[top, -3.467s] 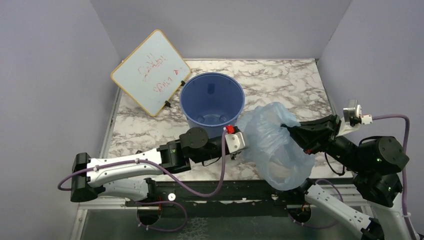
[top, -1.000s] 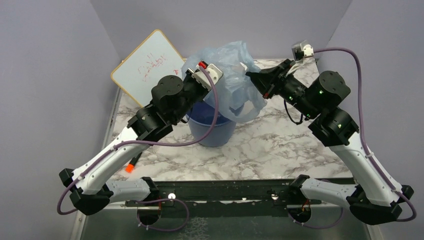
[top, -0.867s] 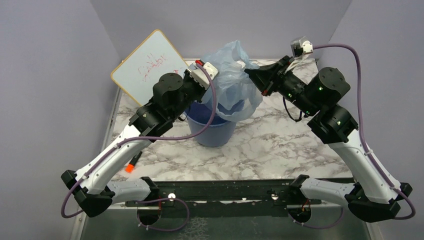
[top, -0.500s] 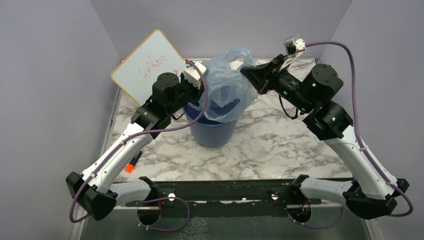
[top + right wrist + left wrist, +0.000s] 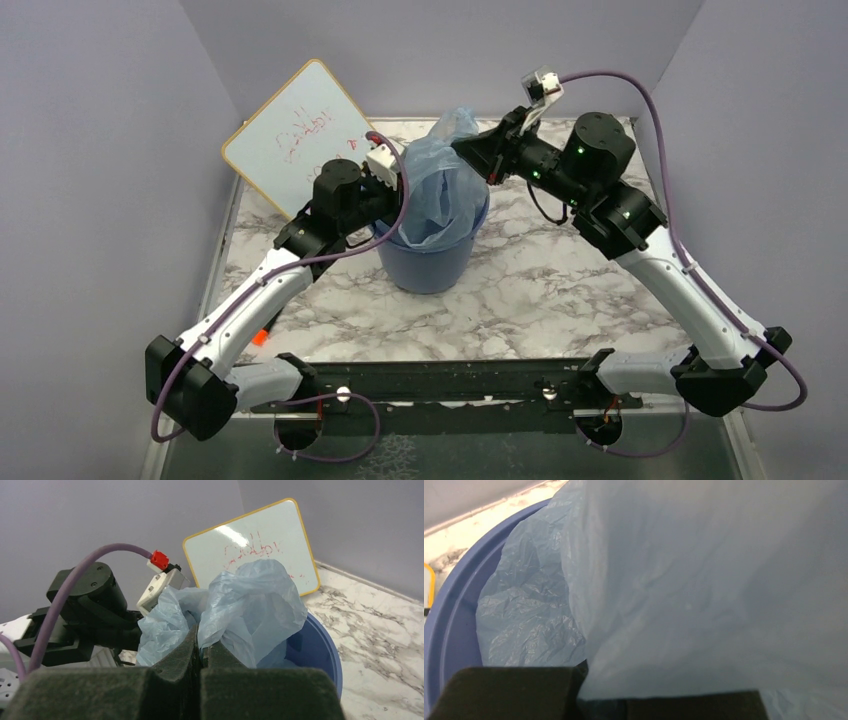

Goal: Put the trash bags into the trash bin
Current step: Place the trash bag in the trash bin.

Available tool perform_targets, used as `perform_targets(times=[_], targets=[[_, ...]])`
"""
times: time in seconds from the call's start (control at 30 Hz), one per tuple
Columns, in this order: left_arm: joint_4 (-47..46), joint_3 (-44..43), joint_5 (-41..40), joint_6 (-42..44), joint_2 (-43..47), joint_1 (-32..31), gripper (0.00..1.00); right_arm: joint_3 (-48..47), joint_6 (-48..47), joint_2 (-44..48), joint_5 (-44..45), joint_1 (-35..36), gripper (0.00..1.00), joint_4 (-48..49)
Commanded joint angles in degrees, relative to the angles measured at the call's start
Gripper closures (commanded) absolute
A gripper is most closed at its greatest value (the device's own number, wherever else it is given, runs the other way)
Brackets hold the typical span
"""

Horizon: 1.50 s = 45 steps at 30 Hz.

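The light-blue trash bag (image 5: 440,190) hangs with its lower part inside the blue trash bin (image 5: 430,268), and its top bunches above the rim. My left gripper (image 5: 403,192) is shut on the bag's left edge just over the bin's left rim. My right gripper (image 5: 458,148) is shut on the bag's top right. In the left wrist view the bag (image 5: 704,580) fills the frame above my left gripper (image 5: 589,695), with the bin's wall (image 5: 451,615) at left. In the right wrist view, my right gripper (image 5: 201,647) pinches a fold of the bag (image 5: 250,600) over the bin (image 5: 320,652).
A white board with red writing (image 5: 300,140) leans against the back left wall, close behind the left arm. An orange marker (image 5: 260,337) lies on the marble table (image 5: 560,290) near the left arm's forearm. Grey walls close in on three sides.
Both arms have moved inward over the bin with the bag. The bag, spread above the rim a second ago, now hangs narrower with its lower part inside the bin.
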State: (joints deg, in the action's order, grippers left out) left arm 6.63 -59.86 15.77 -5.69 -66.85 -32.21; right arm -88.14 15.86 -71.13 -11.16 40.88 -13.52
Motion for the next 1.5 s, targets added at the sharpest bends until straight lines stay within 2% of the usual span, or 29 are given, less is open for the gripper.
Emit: perform_targets(times=[0.0,0.1,0.23,0.33,0.53,0.67,0.77,0.93,1.03,1.17,1.47], targets=[[2.7,-3.5,-1.2,-3.5,2.3,0.3,0.86,-1.6,1.3,-2.3,1.1,0.2,0.99,-0.1],[0.4,-3.0,-1.3,-3.2,6.2,0.3,0.62,-2.4,1.1,-3.6,5.2,0.2,0.99,-1.3],[7.2,-6.8,-2.2,-1.8,6.2,0.3,0.39,-2.6,1.5,-4.9,6.2,0.2,0.99,-0.8],[12.2,-8.9,-4.0,-2.0,5.6,0.3,0.33,-3.3,1.6,-5.7,6.0,0.2,0.99,-0.8],[14.8,-8.2,-14.5,-2.4,11.0,0.3,0.16,-6.0,0.2,-8.1,6.8,0.2,0.99,-3.4],[16.7,-7.8,-22.7,-2.6,14.1,0.3,0.1,-10.6,-1.3,-13.4,1.0,0.2,0.99,-8.7],[18.4,-7.5,-25.3,-1.9,15.6,0.3,0.01,-11.9,-1.6,-16.9,-1.0,0.2,0.99,-11.0],[25.4,-8.5,-28.6,-0.6,15.9,0.3,0.01,-11.8,-2.6,-20.5,-1.7,0.3,0.99,-13.3],[25.3,-6.0,-34.5,-1.2,18.2,0.3,0.01,-12.2,-3.7,-23.7,-2.6,1.6,0.99,-16.4],[25.1,-5.4,-38.0,-1.4,18.8,0.3,0.01,-12.0,-5.9,-27.8,2.2,4.2,0.99,-20.2],[23.8,-4.1,-35.9,-2.7,17.2,0.3,0.01,-12.4,-10.5,-34.2,8.9,6.8,0.99,-29.1]])
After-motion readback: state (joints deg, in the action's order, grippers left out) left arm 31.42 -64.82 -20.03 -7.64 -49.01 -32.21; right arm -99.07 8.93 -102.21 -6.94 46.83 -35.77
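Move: The right hand holds the gathered top of the trash bag; the bin's mouth is centred some 18 cm below, 5 cm to its left and 2 cm ahead, with the bag's bulk hanging roughly 12 cm straight below. From the left hand, shut amid the bag just inside the left rim, the mouth's centre is about 9 cm right and 2 cm back, level in height. The whiteboard lies 20 cm ahead, 18 cm left and 19 cm below that hand. Downwards into the bin's mouth goes the right hand, about 24 cm in all and mostly late, after easing forward; it also shifts some 8 cm left, tips fingers-down and keeps its pinch on the bag. The left opens wide, comes free of the bag, lifts over the left rim and swings left, turning counter-clockwise, to clear the bin. ##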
